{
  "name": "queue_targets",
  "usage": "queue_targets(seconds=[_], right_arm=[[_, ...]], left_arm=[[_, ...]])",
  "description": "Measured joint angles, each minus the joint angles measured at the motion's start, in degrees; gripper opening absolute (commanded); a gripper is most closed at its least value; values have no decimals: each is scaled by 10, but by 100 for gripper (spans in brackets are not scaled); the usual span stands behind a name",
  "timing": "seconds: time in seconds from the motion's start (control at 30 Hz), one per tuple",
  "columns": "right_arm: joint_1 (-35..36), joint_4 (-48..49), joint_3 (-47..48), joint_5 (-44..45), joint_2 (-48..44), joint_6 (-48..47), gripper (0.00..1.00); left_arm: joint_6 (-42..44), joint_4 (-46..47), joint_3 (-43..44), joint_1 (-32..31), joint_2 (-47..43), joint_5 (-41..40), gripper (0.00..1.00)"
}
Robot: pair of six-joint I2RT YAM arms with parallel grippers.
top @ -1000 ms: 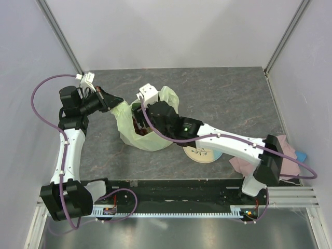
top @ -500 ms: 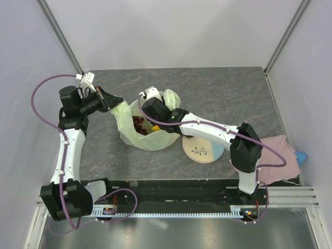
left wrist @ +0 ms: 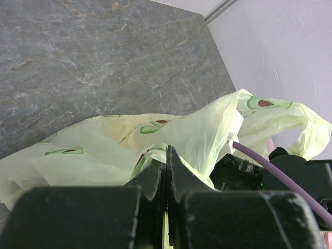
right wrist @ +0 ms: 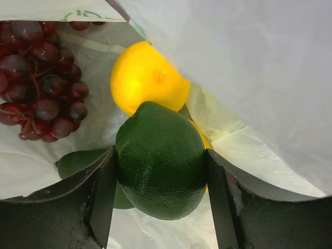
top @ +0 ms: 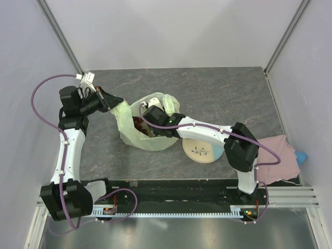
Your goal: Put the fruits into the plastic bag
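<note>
The pale green plastic bag (top: 150, 141) stands open at mid-table. My left gripper (top: 115, 102) is shut on its left rim; in the left wrist view the film (left wrist: 197, 129) is pinched between the closed jaws (left wrist: 167, 158). My right gripper (top: 150, 126) reaches down into the bag's mouth. It is shut on a dark green avocado (right wrist: 161, 163), held between both fingers (right wrist: 104, 192). Below it in the bag lie a round orange (right wrist: 148, 78), a dark red grape bunch (right wrist: 41, 78) and another avocado (right wrist: 78, 163). A yellow sliver shows behind the held avocado.
A cream-and-light-blue plate (top: 203, 151) lies right of the bag, partly under the right arm. A pink cloth (top: 277, 158) sits at the table's right edge. Grey walls and frame posts bound the table.
The right arm has lowered its gripper with the avocado into the bag's mouth. The left gripper has kept still on the bag's rim.
</note>
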Motion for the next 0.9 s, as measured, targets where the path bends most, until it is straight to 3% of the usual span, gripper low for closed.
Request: queue_targets(seconds=[0.23,0.33,0.67,0.9], right_arm=[[0,4,0,-12,0,4,76],[0,5,0,-16,0,5,83],[-1,10,-29,-62,-9,9,90],[-1,39,-61,-80,-85,14,95]], left_arm=[[0,0,0,0,0,0,1],[0,0,0,0,0,0,2],[0,0,0,0,0,0,2],[0,0,0,0,0,0,2]])
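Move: The green fruit is already in the right fingers, inside the plastic bag; the bag floor it is bound for lies some 4 cm below the hand. The orange is about 7 cm straight ahead; the grapes roughly 8 cm left and 4 ahead; the avocado 4 left, 2 back; the yellow pear 4 right, level with the hand, all slightly lower. From the left hand, that floor spot is about 14 cm right, 4 back and 20 below. Almost in place at first, the right fingers open wider and let go of the green fruit; the hand eases back about 2 cm, sinking slightly, then turns upward and climbs some 4 cm off the fruits, tilting around 10 degrees, fingers wide. The left hand stays put, shut on the bag's edge and holding it up. ##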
